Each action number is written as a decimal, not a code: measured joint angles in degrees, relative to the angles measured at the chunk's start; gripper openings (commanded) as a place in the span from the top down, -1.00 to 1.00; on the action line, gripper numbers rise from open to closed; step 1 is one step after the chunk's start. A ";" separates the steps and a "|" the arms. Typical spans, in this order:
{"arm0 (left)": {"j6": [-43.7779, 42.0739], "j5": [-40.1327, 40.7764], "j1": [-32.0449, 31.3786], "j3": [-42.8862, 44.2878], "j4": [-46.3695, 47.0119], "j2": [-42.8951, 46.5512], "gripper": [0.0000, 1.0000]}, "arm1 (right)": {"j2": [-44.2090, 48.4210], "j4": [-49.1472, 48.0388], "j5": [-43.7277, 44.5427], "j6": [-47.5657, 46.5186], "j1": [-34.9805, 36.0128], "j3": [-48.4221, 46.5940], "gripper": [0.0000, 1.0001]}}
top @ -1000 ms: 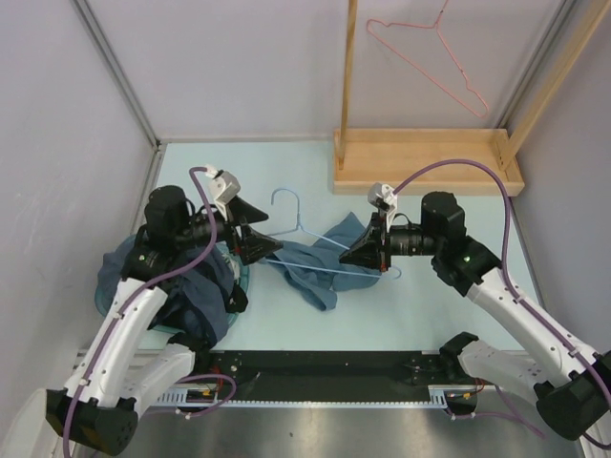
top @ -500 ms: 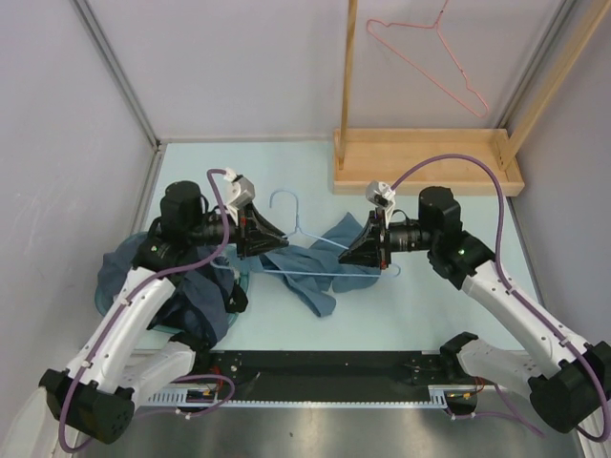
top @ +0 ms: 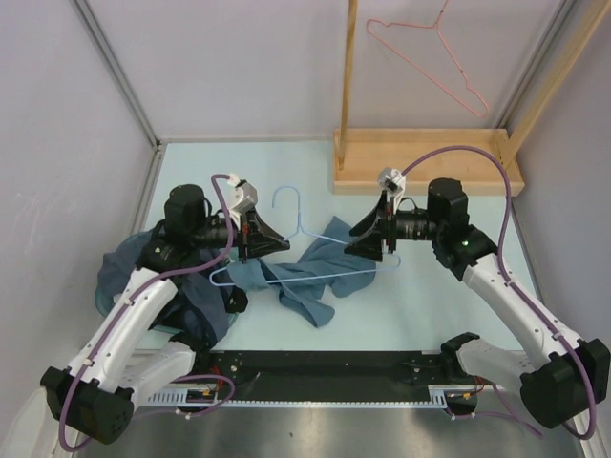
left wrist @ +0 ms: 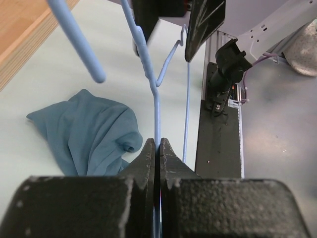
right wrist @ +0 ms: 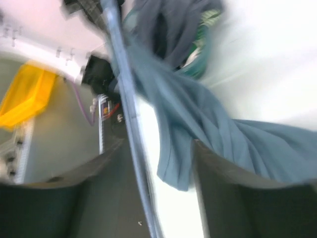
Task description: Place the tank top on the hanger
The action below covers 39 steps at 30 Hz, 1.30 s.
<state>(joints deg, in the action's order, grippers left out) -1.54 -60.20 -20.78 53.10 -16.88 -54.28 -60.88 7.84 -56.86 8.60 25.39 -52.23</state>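
Note:
The light-blue wire hanger (top: pixel 304 232) is held over the table middle, hook pointing away. My left gripper (top: pixel 277 243) is shut on its left shoulder wire; the wire (left wrist: pixel 156 109) runs out from between the closed fingertips. The teal-blue tank top (top: pixel 310 281) lies crumpled under and across the hanger's bottom bar, and also shows in the left wrist view (left wrist: pixel 89 134). My right gripper (top: pixel 361 243) is at the hanger's right end with its jaws open. In the blurred right wrist view the wire (right wrist: pixel 124 99) and a fold of tank top (right wrist: pixel 198 124) pass between the spread fingers.
A darker navy heap of clothes (top: pixel 196 296) lies at the left under my left arm. A wooden rack base (top: pixel 425 160) with an upright post (top: pixel 348 76) stands at the back right. A pink wire hanger (top: pixel 430 52) hangs on it. Walls close both sides.
My left gripper moved right with the hanger. My right gripper rose and moved back. The tank top bunched leftward along the bottom bar.

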 measured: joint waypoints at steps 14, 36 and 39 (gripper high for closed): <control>0.07 14.34 -0.37 3.65 -2.67 -7.21 1.00 | 7.28 4.02 18.05 2.38 -13.49 -1.88 -0.70; 0.61 34.16 -1.77 3.89 -4.31 -8.15 1.00 | -6.71 0.83 62.40 21.44 42.07 15.98 -0.63; 0.61 34.60 -1.77 3.76 -4.33 -7.89 1.00 | -10.67 0.76 66.23 23.56 43.87 15.41 -0.62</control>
<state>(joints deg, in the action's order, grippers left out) -0.93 -25.61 -22.55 56.86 -21.21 -62.17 -71.55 8.60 9.37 32.16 69.25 -36.82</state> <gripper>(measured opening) 0.020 0.816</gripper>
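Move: The near flap of the tank top lies about 6 cm back, 9 cm to the left and 26 cm below the right hand; from the left hand it is some 3 cm back and 3 cm to the right, 27 cm down. The blue hanger's middle is roughly 9 cm left and 3 cm back of the right hand, at its height. The tank top's middle lies about 7 cm ahead and 5 cm right of the left hand, the clothes basket 5 cm ahead and 27 cm left. The right hand, its fingers already parting, opens wide and draws off the hanger some 9 cm to the right and 7 cm forward, then sweeps back, left and steeply down about 23 cm to come low over the tank top's near flap, fingers tipping downward and turning clockwise, still open. Meanwhile the left hand keeps its pinch on the hanger and carries it about 10 cm forward and 5 cm down, swinging it some 30 degrees counter-clockwise and easing a little left. ##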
